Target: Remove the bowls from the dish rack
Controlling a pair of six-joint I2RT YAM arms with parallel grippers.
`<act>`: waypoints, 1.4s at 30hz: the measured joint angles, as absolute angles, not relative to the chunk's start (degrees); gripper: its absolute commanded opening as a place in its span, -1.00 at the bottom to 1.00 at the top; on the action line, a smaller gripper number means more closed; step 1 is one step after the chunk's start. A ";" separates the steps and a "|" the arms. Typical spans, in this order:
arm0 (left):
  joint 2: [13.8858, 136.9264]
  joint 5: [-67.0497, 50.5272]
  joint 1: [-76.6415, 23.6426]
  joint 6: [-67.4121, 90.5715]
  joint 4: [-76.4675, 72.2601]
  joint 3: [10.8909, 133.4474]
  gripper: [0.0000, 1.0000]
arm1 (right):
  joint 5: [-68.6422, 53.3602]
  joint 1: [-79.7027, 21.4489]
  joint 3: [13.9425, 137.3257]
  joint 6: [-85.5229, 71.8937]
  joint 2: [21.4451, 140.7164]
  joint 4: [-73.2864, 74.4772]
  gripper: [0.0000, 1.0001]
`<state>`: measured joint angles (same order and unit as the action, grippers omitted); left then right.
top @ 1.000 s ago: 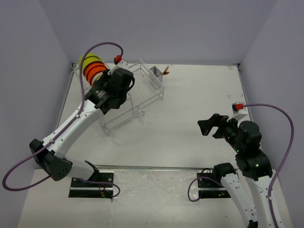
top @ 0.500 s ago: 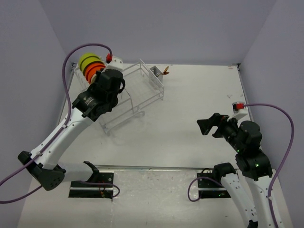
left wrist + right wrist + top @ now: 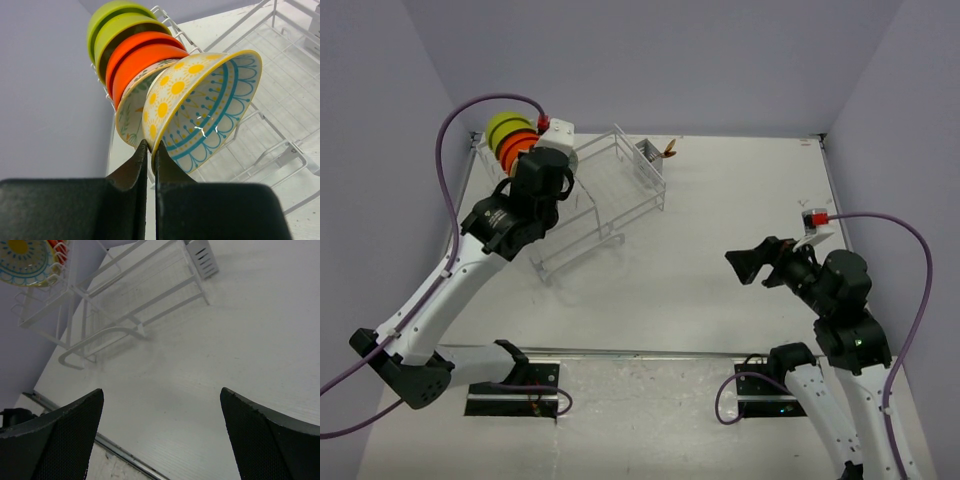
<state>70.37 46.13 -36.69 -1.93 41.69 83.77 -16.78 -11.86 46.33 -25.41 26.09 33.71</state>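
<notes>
The bowls stand on edge in a row at the far left end of the white dish rack (image 3: 610, 195): lime-green (image 3: 112, 17), orange (image 3: 142, 52), a cream leaf-patterned one (image 3: 131, 112), and nearest me a cream bowl with yellow suns outside and blue arcs inside (image 3: 200, 107). My left gripper (image 3: 150, 146) is shut on the lower rim of that sun-patterned bowl, which leans away from the row. From above, the left gripper (image 3: 528, 160) sits against the green (image 3: 505, 127) and orange (image 3: 518, 148) bowls. My right gripper (image 3: 750, 265) hangs open over bare table, holding nothing.
A grey cutlery basket (image 3: 648, 160) hangs on the rack's right end, with golden-brown spoons standing in it. The rack (image 3: 125, 300) and the sun-patterned bowl (image 3: 22, 260) show at the top left of the right wrist view. Walls close in left, back and right.
My left arm has swung further left along the rack toward the bowls, and its jaws have closed onto the sun-patterned bowl's rim. The right gripper has edged slightly left, still open.
</notes>
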 measured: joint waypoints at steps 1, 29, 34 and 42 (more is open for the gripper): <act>70.00 45.65 -36.60 -1.45 41.74 83.70 -1.00 | -18.31 -11.86 46.24 -25.67 26.83 32.62 0.98; 62.46 34.54 -37.17 14.11 40.40 82.39 -1.00 | -30.87 -28.05 58.28 -32.32 63.42 9.45 0.97; 63.75 35.77 -37.32 14.39 40.42 80.44 -1.00 | -28.80 -29.87 60.31 -31.92 66.39 9.50 0.98; 72.73 47.37 -47.90 16.43 50.13 89.03 -0.46 | -26.41 -30.24 60.31 -31.09 66.70 9.87 0.98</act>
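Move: The left fingers already pinch the near edge of the sun-patterned bowl, its middle about 5 cm ahead, 5 cm right and 2 cm above. The leaf-patterned bowl is some 6 cm ahead, 2 cm left and slightly lower; the orange bowls are about 11 cm ahead and 3 cm left. From the right hand the sun-patterned bowl is roughly 18 cm ahead, 37 cm left and 5 cm higher. Left fingers leave the sun-patterned bowl, shifting 6 cm right and parting; open right hand reaches 16 cm left, rackwards. ##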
